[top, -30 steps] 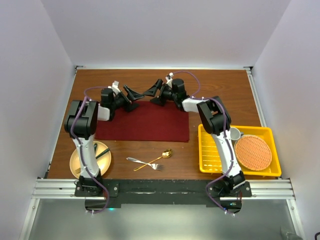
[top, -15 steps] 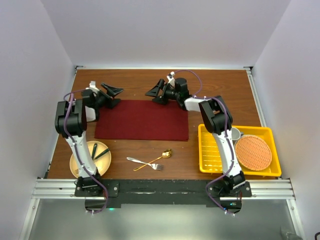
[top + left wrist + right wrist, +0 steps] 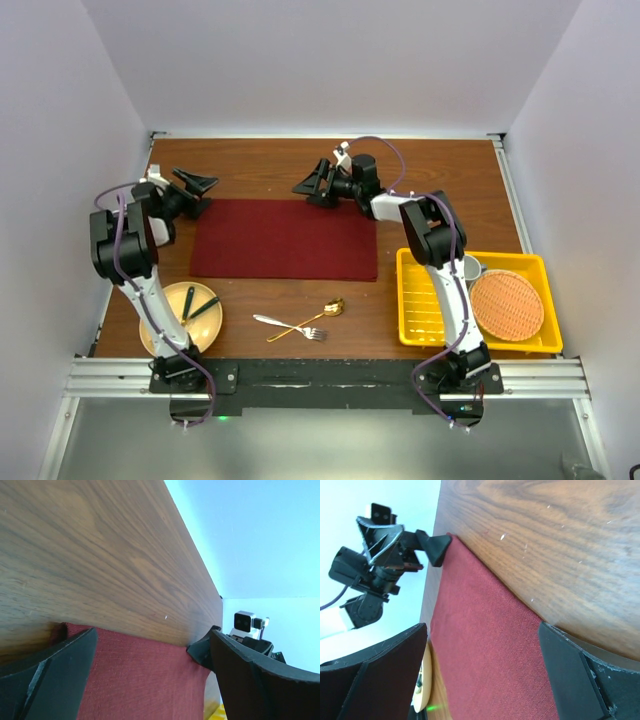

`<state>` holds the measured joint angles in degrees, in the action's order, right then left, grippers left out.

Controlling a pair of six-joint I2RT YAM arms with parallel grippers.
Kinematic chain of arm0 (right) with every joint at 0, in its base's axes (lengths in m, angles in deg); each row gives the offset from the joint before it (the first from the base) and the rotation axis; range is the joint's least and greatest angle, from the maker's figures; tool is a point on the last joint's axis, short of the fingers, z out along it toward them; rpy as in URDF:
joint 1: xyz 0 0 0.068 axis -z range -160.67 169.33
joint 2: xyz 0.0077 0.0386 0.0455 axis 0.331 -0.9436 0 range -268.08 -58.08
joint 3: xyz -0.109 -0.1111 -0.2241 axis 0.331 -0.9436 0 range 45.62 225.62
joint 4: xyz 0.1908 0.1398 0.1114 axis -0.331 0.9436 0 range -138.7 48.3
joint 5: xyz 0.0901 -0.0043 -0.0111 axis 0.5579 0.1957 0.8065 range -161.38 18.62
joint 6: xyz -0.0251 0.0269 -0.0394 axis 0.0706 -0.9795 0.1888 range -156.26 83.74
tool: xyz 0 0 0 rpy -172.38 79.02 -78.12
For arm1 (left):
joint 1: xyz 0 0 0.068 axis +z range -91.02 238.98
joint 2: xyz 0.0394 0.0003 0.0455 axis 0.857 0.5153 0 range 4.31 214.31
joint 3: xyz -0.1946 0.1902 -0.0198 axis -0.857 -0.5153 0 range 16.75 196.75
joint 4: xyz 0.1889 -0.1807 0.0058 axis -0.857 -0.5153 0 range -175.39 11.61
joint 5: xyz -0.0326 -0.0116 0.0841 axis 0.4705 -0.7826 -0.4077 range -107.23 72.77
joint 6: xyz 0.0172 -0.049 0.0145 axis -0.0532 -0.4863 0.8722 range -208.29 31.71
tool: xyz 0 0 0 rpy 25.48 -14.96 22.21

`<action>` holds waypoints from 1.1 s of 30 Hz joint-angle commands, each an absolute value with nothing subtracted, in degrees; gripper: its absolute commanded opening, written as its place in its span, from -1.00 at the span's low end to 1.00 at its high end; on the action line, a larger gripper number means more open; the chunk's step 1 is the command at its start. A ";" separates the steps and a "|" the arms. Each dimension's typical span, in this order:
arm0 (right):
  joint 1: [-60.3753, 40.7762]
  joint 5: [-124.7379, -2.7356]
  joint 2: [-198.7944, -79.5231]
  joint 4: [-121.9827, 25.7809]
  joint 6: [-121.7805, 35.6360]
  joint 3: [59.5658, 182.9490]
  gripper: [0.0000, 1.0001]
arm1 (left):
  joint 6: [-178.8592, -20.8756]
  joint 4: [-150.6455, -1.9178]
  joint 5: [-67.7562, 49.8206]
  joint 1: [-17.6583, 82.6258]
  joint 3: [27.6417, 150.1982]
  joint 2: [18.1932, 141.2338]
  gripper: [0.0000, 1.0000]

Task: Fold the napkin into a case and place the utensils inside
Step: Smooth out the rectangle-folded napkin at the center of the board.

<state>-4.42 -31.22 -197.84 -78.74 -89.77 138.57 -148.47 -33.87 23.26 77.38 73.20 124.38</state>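
Note:
The maroon napkin (image 3: 285,238) lies flat as a wide rectangle in the middle of the table. My left gripper (image 3: 203,188) is open at its far left corner, low over the wood; in the left wrist view the cloth (image 3: 145,680) fills the gap between the open fingers of my left gripper (image 3: 150,665). My right gripper (image 3: 308,182) is open just beyond the far edge, right of centre; the right wrist view has the cloth (image 3: 490,650) under my open right gripper (image 3: 480,675). A silver fork (image 3: 275,322) and a gold spoon (image 3: 318,314) lie crossed near the front edge.
A tan plate (image 3: 160,325) with green-handled cutlery sits at the front left, beside the left arm's base. A yellow tray (image 3: 430,300) at the right holds a round orange woven mat (image 3: 507,304) and a cup (image 3: 470,268). White walls enclose the table.
My left arm has swung left along the napkin's far edge, from near its middle to the far left corner. The right gripper has barely shifted. Both stayed open.

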 commanded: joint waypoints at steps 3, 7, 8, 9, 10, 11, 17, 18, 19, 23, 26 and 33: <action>-3.87 -29.20 -194.93 -80.51 -92.76 140.63 0.96 | -142.61 -35.31 29.00 74.73 76.43 115.85 1.00; -5.28 -28.93 -192.46 -83.93 -97.68 141.25 0.96 | -141.81 -36.20 27.60 67.97 74.59 114.26 1.00; -5.72 -28.93 -192.64 -86.20 -100.30 141.07 0.96 | -142.25 -35.68 26.90 66.82 74.06 115.04 1.00; -6.59 -28.75 -192.99 -87.44 -101.55 141.16 0.97 | -142.95 -34.54 26.63 65.94 73.27 115.75 1.00; -6.95 -28.92 -193.25 -88.33 -102.52 141.51 0.97 | -144.35 -33.92 26.54 64.62 72.92 116.45 1.00; -7.39 -29.01 -194.04 -89.29 -104.27 141.95 0.97 | -145.06 -33.39 25.67 64.17 72.56 117.85 1.00; -9.06 -29.72 -199.04 -88.69 -106.75 144.94 0.96 | -147.00 -33.38 22.59 63.82 73.00 122.34 1.00; -8.54 -29.98 -199.49 -88.34 -106.40 144.77 0.97 | -145.95 -34.34 22.59 64.08 73.35 122.69 1.00; -8.19 -29.98 -199.84 -87.29 -106.05 144.68 0.96 | -145.16 -35.74 22.41 64.25 73.79 123.04 1.00; -5.73 -29.98 -200.20 -85.70 -104.37 142.40 0.96 | -143.40 -40.84 21.36 65.31 74.32 124.98 1.00; -4.06 -30.07 -200.37 -84.73 -103.41 139.76 0.96 | -141.90 -43.57 20.13 65.93 74.32 125.42 1.00; -0.01 -27.70 -200.55 -82.45 -102.09 136.16 0.97 | -139.71 -47.27 19.86 67.77 74.93 125.77 1.00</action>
<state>-1.88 -28.70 -200.20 -85.51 -104.64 138.42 -144.45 -40.74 23.50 65.49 74.35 123.90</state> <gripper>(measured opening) 0.982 0.997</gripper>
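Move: The napkin's middle lies some 22 cm to the left hand's right and 12 cm back, roughly 5 cm below; that hand is at the far left corner, about 3 cm to its left and 2 cm back. From the right hand the napkin's middle is about 8 cm left and 14 cm back, also 5 cm below. The plate is some 35 cm back and 6 cm left of the left hand; the gold spoon is about 37 cm straight back of the right hand. Up and to the right, the left hand hops about 13 cm from the napkin's corner along the far edge, turning some 15 degrees clockwise, then lowers its finger onto the cloth and drags back left a few centimetres. The right hand lifts about 6 cm, arcs left and back, then sinks right and forward to near its start by the far edge. Both grippers stay wide open. ##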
